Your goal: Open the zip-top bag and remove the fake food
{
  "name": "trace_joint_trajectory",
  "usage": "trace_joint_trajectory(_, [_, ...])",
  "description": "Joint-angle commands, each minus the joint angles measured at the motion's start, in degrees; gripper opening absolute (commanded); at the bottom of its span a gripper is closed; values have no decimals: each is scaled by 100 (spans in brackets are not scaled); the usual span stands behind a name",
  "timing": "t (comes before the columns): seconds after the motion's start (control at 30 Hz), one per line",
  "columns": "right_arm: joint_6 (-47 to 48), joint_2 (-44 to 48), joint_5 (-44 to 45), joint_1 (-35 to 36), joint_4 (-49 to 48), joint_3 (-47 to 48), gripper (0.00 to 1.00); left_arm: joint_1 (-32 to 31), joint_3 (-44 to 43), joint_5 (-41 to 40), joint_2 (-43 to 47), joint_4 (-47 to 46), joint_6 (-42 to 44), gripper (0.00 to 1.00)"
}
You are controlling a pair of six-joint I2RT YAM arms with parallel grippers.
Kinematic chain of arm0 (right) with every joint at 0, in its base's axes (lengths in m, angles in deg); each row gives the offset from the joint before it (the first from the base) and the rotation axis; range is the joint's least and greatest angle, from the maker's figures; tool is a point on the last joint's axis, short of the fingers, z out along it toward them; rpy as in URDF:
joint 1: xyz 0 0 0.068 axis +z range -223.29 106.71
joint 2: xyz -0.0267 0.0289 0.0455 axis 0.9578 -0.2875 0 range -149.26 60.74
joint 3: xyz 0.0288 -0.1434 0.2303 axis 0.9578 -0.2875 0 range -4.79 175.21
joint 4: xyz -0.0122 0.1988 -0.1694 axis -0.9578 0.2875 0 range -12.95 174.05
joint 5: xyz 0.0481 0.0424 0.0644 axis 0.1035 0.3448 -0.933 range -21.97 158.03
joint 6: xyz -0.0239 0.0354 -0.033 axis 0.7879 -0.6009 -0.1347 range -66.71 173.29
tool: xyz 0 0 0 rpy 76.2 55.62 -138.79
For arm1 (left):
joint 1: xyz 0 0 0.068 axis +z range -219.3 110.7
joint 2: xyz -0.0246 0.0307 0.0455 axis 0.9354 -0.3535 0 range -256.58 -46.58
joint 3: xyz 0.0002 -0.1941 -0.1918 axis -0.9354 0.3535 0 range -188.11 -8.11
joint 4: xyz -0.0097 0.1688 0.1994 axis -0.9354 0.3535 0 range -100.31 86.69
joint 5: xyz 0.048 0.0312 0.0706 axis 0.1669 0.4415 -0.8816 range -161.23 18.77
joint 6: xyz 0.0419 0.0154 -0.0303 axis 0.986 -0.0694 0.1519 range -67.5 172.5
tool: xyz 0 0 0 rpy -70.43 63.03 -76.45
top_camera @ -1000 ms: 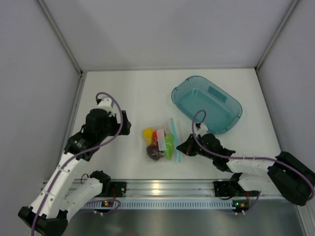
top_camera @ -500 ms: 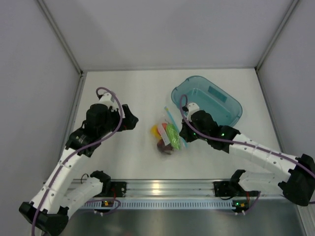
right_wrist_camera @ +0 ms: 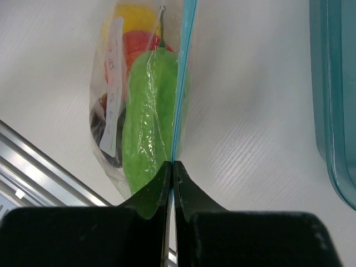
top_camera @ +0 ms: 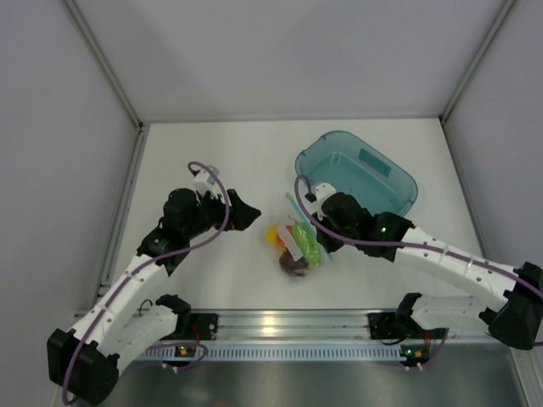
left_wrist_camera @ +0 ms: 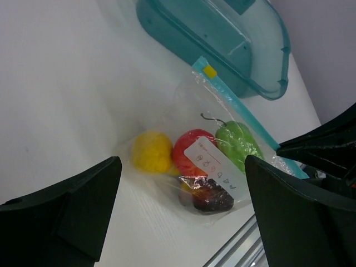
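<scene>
The clear zip-top bag (top_camera: pixel 297 242) hangs lifted at mid-table, its light blue zip strip (right_wrist_camera: pixel 181 89) pinched in my right gripper (right_wrist_camera: pixel 172 162), which is shut on it. Inside are the yellow piece (left_wrist_camera: pixel 151 151), the red one (left_wrist_camera: pixel 189 150), the green oblong one (right_wrist_camera: pixel 147 117) and the dark maroon one (left_wrist_camera: pixel 210 197). My left gripper (top_camera: pixel 246 212) is open, just left of the bag, and the bag lies between its spread fingers in the left wrist view.
A teal translucent tray (top_camera: pixel 399 191) stands behind and to the right of the bag, close to my right arm; it also shows in the left wrist view (left_wrist_camera: pixel 167 22). An aluminium rail (top_camera: pixel 280 326) runs along the near table edge.
My right gripper took hold of the zip strip and lifted the bag up and to the right. My left gripper moved right, toward the bag.
</scene>
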Motion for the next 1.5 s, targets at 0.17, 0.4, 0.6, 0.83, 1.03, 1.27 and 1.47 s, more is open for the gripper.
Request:
trace_joint_trajectory(0.17, [331, 469, -304, 221, 153, 347, 0, -29, 844, 1679, -452, -3323, 221, 99])
trace_joint_trajectory(0.4, [455, 514, -471, 221, 82, 277, 0, -82, 730, 2163, -1323, -3931, 1004, 99])
trace_joint_trajectory(0.6, [595, 636, -533, 229, 29, 197, 0, -99, 843, 2725, -1824, -4483, 1383, 97])
trace_joint_trajectory(0.83, [665, 962, -603, 230, -32, 4, 0, -117, 818, 3050, -2324, -5003, 1567, 97])
trace_joint_trajectory(1.03, [674, 1111, -419, 230, -50, -154, 0, -266, 554, 3385, -2790, -5021, 1690, 95])
trace_joint_trajectory(1.27, [630, 1190, -164, 230, -94, -365, 0, -819, 291, 3333, -3151, -5021, 1840, 59])
trace_joint_trajectory(1.47, [648, 1234, 65, 238, -23, -374, 0, -934, 229, 3210, -3266, -5021, 1796, 6])
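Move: The zip strip's yellow-tabbed far end lies about 12 cm to the left gripper's right, 7 cm ahead and some 8 cm below it. The lemon is 8 cm right of that gripper, level fore and aft; the green pepper is 18 cm right and 4 cm back, both over 10 cm down. The teal bin sits about 34 cm right and 17 cm ahead. From the right gripper, already pinching the strip's near end, the tabbed end is about 15 cm ahead, 11 cm left, slightly below. Bring the left gripper some 12 cm right and about 5 cm down, open, to the strip's tabbed end, turning it clockwise about 40 degrees on the way, then shut the fingers on that end over the last stretch. Meanwhile keep the right gripper's pinch on the near end, easing it back about 2.5 cm and lifting it, then letting it sink partway and drift slightly right. ##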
